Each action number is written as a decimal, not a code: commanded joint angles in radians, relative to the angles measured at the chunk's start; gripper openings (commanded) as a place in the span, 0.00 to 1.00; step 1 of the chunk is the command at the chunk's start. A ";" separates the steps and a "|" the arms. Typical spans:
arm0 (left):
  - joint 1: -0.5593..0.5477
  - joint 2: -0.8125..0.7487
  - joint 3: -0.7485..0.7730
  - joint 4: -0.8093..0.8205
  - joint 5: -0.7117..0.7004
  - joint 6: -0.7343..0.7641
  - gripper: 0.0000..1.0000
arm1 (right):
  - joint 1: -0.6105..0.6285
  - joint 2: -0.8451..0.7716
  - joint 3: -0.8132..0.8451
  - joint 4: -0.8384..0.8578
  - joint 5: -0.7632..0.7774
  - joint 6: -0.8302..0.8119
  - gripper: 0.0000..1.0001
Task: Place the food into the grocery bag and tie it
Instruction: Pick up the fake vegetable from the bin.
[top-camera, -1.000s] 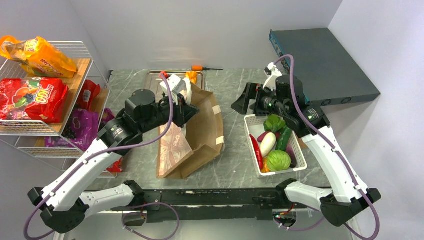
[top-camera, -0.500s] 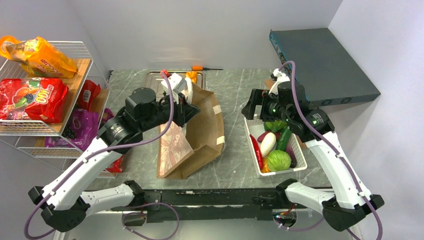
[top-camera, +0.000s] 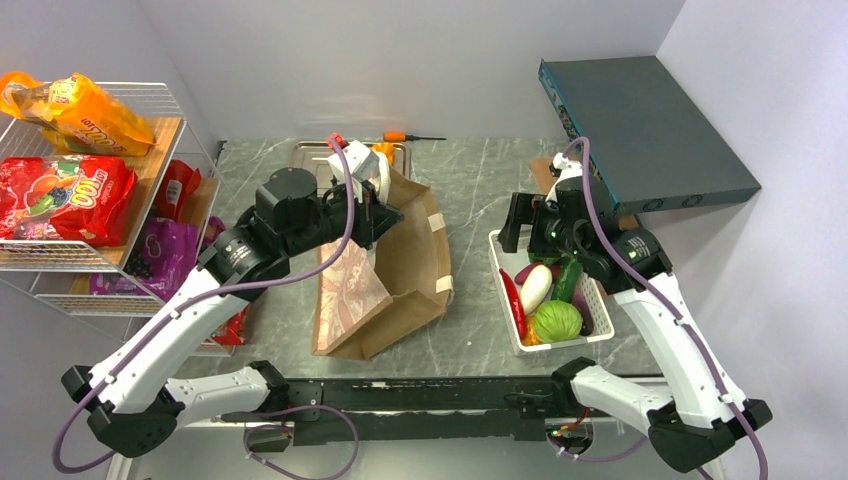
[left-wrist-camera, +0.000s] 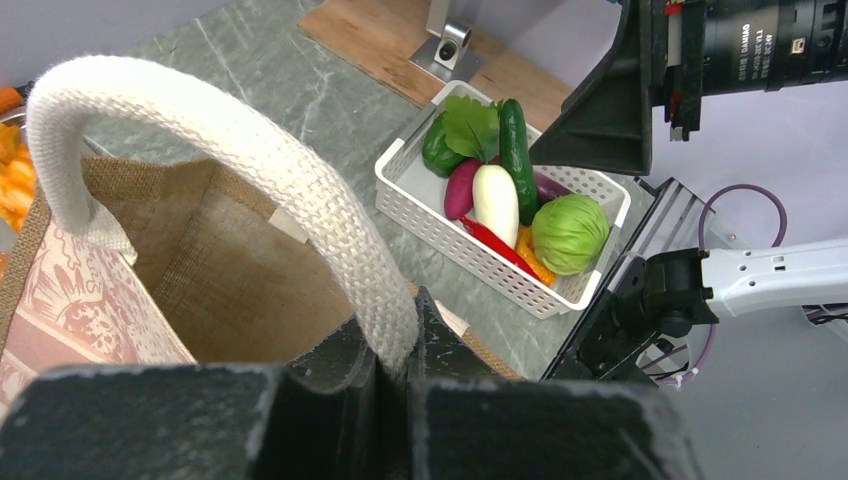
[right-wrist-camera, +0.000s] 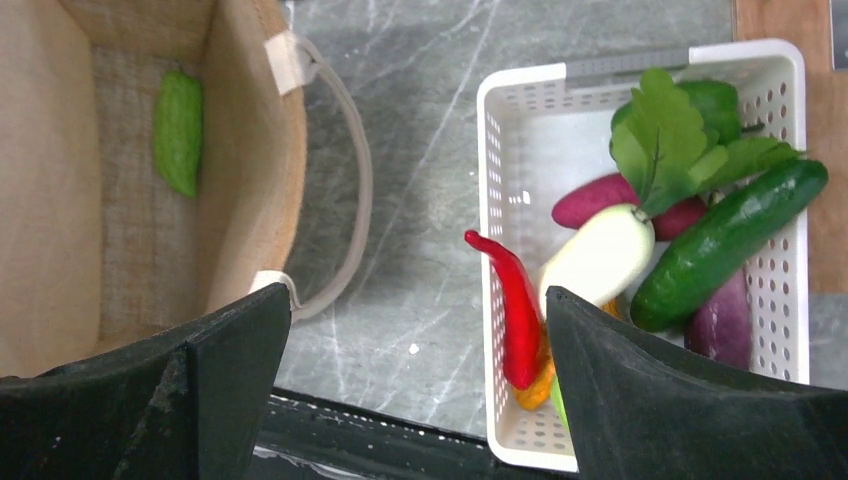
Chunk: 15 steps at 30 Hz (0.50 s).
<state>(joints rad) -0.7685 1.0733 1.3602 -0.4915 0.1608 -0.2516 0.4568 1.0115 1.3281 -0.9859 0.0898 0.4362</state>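
Observation:
The brown grocery bag (top-camera: 420, 260) stands open at the table's middle. My left gripper (left-wrist-camera: 400, 350) is shut on its white woven handle (left-wrist-camera: 250, 170), holding it up over the mouth. A light green vegetable (right-wrist-camera: 178, 130) lies on the bag's floor. My right gripper (right-wrist-camera: 418, 300) hangs open and empty over the white basket's far left corner. In the basket lie a red chili (right-wrist-camera: 510, 300), a white radish (right-wrist-camera: 600, 255), a cucumber (right-wrist-camera: 720, 240) and a cabbage (top-camera: 557, 321). Orange (top-camera: 85, 115) and red (top-camera: 65, 195) snack packets sit on the rack.
A wire rack (top-camera: 170, 95) stands at the left edge. Behind the bag is a metal tray (top-camera: 310, 155) holding an orange piece (top-camera: 383, 152), and a screwdriver (top-camera: 410, 136) lies past it. A dark flat box (top-camera: 650, 130) fills the far right corner.
My right gripper has swung right and nearer, from beyond the basket's far left corner to over it. The left gripper has shifted slightly with the handle, still shut.

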 joint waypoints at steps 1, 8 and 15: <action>0.003 -0.006 0.046 0.076 0.019 0.012 0.00 | -0.005 -0.017 -0.014 -0.058 0.056 0.000 1.00; 0.003 -0.004 0.038 0.077 0.027 0.006 0.00 | -0.004 -0.041 -0.073 -0.099 0.076 0.028 1.00; 0.003 -0.027 -0.005 0.100 0.032 -0.017 0.00 | -0.006 -0.052 -0.156 -0.083 0.042 0.034 1.00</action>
<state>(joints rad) -0.7681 1.0767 1.3579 -0.4820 0.1699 -0.2565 0.4541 0.9676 1.2064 -1.0729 0.1379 0.4622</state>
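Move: Over the bin, the right hand has the green cabbage about 10 cm back, 9 cm to its right and some 23 cm below. Around it at similar depth, the red chili lies about 5 cm back and 3 cm left of the hand, the white eggplant 1 cm back and 4 cm right, and the cucumber 1 cm ahead and 12 cm right. From the left hand the cabbage is roughly 44 cm right, 8 cm back and 33 cm down. Sinking about 5 cm into the space above the bin, the right hand also draws back and to its right, some 2 cm each, towards the cabbage at the bin's near end. The wrist tips the fingers about 10 degrees more steeply down; they stay wide open and touch nothing. ##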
